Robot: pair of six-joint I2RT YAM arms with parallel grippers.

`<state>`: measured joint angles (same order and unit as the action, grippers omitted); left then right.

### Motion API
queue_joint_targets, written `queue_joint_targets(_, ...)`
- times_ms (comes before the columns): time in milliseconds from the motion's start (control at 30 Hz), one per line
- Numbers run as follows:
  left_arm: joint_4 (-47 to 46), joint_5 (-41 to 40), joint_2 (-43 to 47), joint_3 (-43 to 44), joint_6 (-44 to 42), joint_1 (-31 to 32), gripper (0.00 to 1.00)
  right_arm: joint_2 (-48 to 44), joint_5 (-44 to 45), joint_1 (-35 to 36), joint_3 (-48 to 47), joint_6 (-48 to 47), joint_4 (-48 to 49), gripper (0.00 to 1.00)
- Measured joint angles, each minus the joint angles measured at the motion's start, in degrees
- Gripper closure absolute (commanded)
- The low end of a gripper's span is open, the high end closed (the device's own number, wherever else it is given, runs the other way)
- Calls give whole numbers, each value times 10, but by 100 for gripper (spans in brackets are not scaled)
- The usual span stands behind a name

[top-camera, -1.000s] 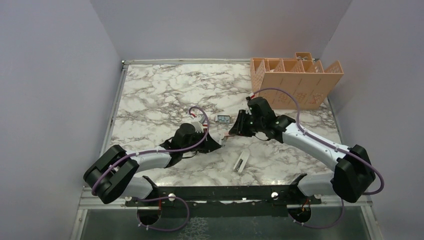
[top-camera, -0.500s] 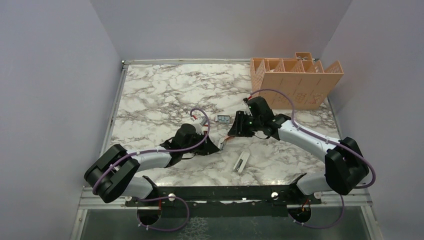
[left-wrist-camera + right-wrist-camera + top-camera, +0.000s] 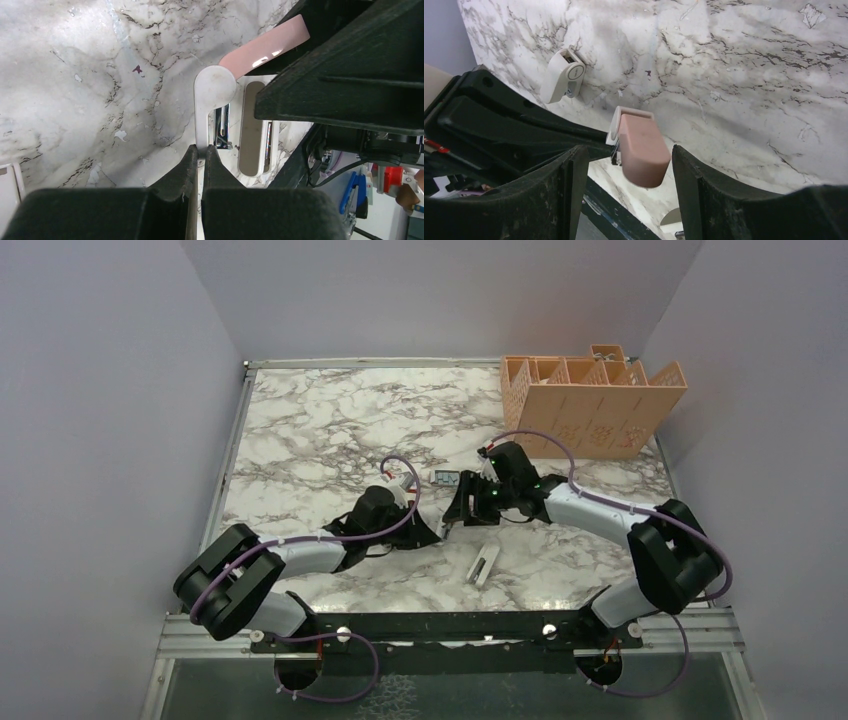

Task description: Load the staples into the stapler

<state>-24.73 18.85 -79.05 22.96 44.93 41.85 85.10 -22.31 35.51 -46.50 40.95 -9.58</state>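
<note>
The stapler is held open above the marble between the two grippers. Its white base and metal channel show in the left wrist view, with the pink top swung up. My left gripper is shut on a thin edge of the white base. My right gripper is open, and its fingers stand either side of the pink top without touching it. The staples sit in a small grey tray just behind the stapler, apart from both grippers.
A small white piece with a metal part lies near the front edge, and shows again in the right wrist view. An orange slotted organiser stands at the back right. The left arm stretches low across the front left.
My right gripper's jaws have spread wide and it has slid a little left and nearer, over the pink top. The left gripper has kept its grip and place.
</note>
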Motion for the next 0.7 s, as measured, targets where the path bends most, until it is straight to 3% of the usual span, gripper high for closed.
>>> queue_joint_targets(200,1,0,-3,1,1,0,100,30,-7,0,0,15,20,37)
queue_joint_targets(567,2,0,-3,1,1,0,100,68,-13,0,0,45,54,61)
queue_joint_targets(700,3,0,-7,1,1,0,81,68,-12,0,-1,48,56,66)
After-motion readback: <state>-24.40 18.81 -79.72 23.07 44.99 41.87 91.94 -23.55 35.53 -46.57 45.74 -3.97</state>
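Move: The open pink stapler, its near end still pinched in the left fingers, lies about 2 cm to the right gripper's left, 1 cm back and 3 cm below. From the right gripper, the staple tray is about 8 cm ahead, 2 cm left; the large stapler some 8 cm back, 5 cm right; the small white stapler about 13 cm left, 2 cm back, all some 7 cm down. From the left gripper, the pink stapler's middle is 2 cm ahead, 1 cm right, level. Sink the open right gripper about 2.5 cm, easing some 1 cm left and a little forward, so its fingers straddle the pink lever end of the stapler. On the way down, narrow the fingers to roughly half their gap until they close on its two sides, tipping the hand about 5 degrees. Keep the left gripper in place, still pinching the other end. ##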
